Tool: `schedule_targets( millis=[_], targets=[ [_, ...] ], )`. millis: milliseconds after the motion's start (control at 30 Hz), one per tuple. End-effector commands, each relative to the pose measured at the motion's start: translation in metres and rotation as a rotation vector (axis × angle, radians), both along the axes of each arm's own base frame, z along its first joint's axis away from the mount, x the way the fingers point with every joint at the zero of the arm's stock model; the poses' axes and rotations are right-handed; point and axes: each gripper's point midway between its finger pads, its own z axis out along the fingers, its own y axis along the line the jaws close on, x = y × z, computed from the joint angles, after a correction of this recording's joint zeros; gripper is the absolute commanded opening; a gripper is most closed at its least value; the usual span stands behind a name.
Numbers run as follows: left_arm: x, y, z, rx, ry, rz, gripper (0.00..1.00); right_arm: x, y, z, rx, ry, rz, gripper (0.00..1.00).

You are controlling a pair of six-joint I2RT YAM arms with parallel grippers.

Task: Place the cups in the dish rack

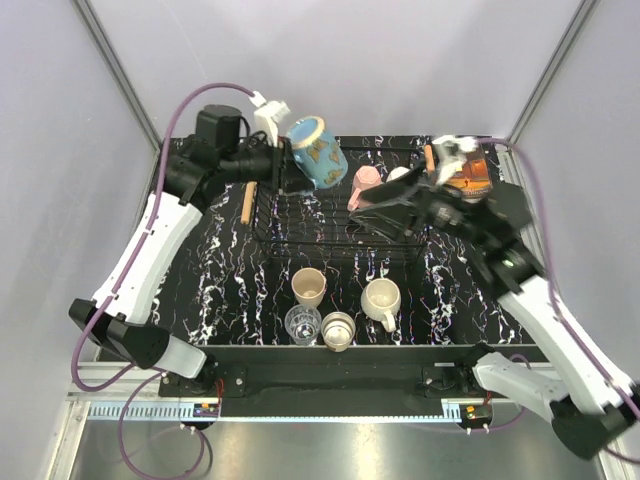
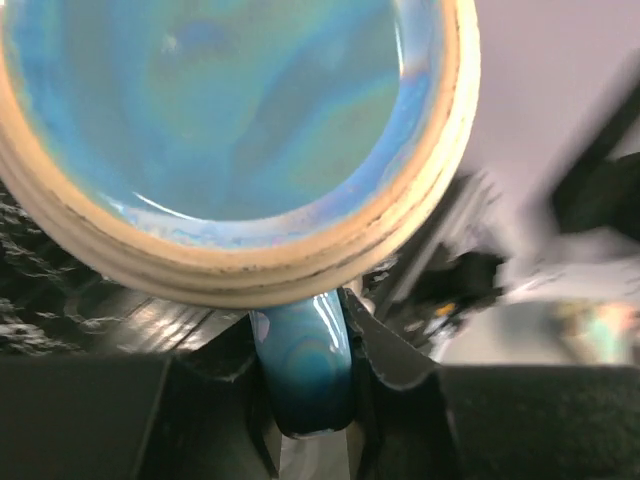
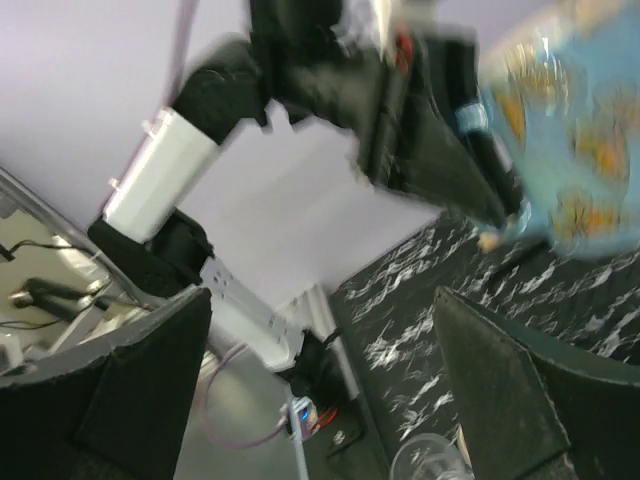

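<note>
My left gripper [image 1: 285, 160] is shut on the handle of the blue mug [image 1: 318, 152], holding it tilted above the back left corner of the black wire dish rack [image 1: 300, 215]. In the left wrist view the blue handle sits pinched in the gripper [image 2: 305, 345] under the mug's base [image 2: 230, 120]. A pink mug [image 1: 364, 184] and a white mug [image 1: 398, 175] are at the rack's back right. My right gripper [image 1: 368, 212] hangs open over the rack beside the pink mug, with nothing between its fingers [image 3: 325, 370]. The blue mug [image 3: 580, 130] shows blurred in the right wrist view.
In front of the rack stand a cream cup [image 1: 309, 286], a cream mug [image 1: 381, 300], a clear glass tumbler [image 1: 302, 324] and another small cup [image 1: 338, 331]. An orange-brown book [image 1: 472, 170] lies at the back right. The rack's wooden handles [image 1: 248, 200] are on its left and right ends.
</note>
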Motion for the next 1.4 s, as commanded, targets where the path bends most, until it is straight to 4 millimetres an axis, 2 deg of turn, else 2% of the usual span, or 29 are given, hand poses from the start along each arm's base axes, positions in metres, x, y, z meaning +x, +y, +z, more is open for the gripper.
schedule_targets(
  millis=[0, 100, 167, 200, 267, 300, 400, 567, 700, 733, 767, 1000, 1100, 1367],
  targets=[
    [0.008, 0.004, -0.016, 0.288, -0.333, -0.066, 0.0, -0.006, -0.055, 0.055, -0.007, -0.203, -0.322, 1.0],
    [0.015, -0.01, -0.035, 0.353, -0.383, -0.103, 0.0, 0.007, -0.086, 0.044, -0.022, -0.162, -0.525, 1.0],
    [0.022, -0.02, -0.044, 0.36, -0.381, -0.117, 0.0, 0.011, -0.097, 0.033, -0.039, -0.132, -0.592, 1.0],
    [0.03, -0.031, -0.054, 0.368, -0.371, -0.133, 0.0, 0.009, -0.101, 0.028, -0.041, -0.131, -0.605, 1.0],
    [0.039, -0.041, -0.061, 0.377, -0.371, -0.144, 0.0, 0.009, -0.102, 0.02, -0.06, -0.112, -0.61, 1.0],
    [0.046, -0.053, -0.069, 0.387, -0.37, -0.163, 0.0, 0.009, -0.104, 0.016, -0.071, -0.109, -0.616, 1.0],
    [0.059, -0.077, -0.076, 0.39, -0.376, -0.195, 0.0, 0.009, -0.11, 0.006, -0.101, -0.106, -0.643, 1.0],
    [0.068, -0.116, -0.091, 0.374, -0.364, -0.254, 0.0, 0.015, -0.118, -0.011, -0.153, -0.091, -0.696, 1.0],
    [0.079, -0.144, -0.103, 0.353, -0.353, -0.289, 0.0, 0.018, -0.124, -0.013, -0.171, -0.093, -0.731, 1.0],
    [0.082, -0.15, -0.098, 0.341, -0.37, -0.29, 0.0, 0.019, -0.124, -0.014, -0.177, -0.094, -0.731, 1.0],
    [0.085, -0.156, -0.112, 0.35, -0.35, -0.304, 0.0, 0.021, -0.128, -0.014, -0.179, -0.091, -0.758, 1.0],
    [0.094, -0.174, -0.142, 0.339, -0.327, -0.33, 0.0, 0.026, -0.13, -0.021, -0.203, -0.082, -0.78, 1.0],
    [0.096, -0.176, -0.158, 0.346, -0.318, -0.338, 0.0, 0.029, -0.132, -0.021, -0.212, -0.081, -0.794, 1.0],
    [0.102, -0.184, -0.185, 0.35, -0.298, -0.357, 0.0, 0.034, -0.132, -0.025, -0.232, -0.073, -0.806, 1.0]
  ],
)
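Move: The left hand holds the inverted blue mug by its handle, high over the rack's left part. The free spot it is bound for lies about 21 cm to its right, 8 cm ahead and some 27 cm below. The white cup stands roughly 6 cm beyond that spot, and the pink cup is about 14 cm ahead of the hand, 15 cm to its right and 28 cm below. From the empty right hand, the spot is around 16 cm ahead, 8 cm right and 30 cm down. Keeping its pinch on the blue mug's handle, the left hand swoops down about 18 cm and forward, swings right towards the space in front of the white cup, then sinks a further 5 cm, its fingers tipping down and turning clockwise. The open right hand clears off some 13 cm to the right, arching up and back down while turning about 45 degrees clockwise. ##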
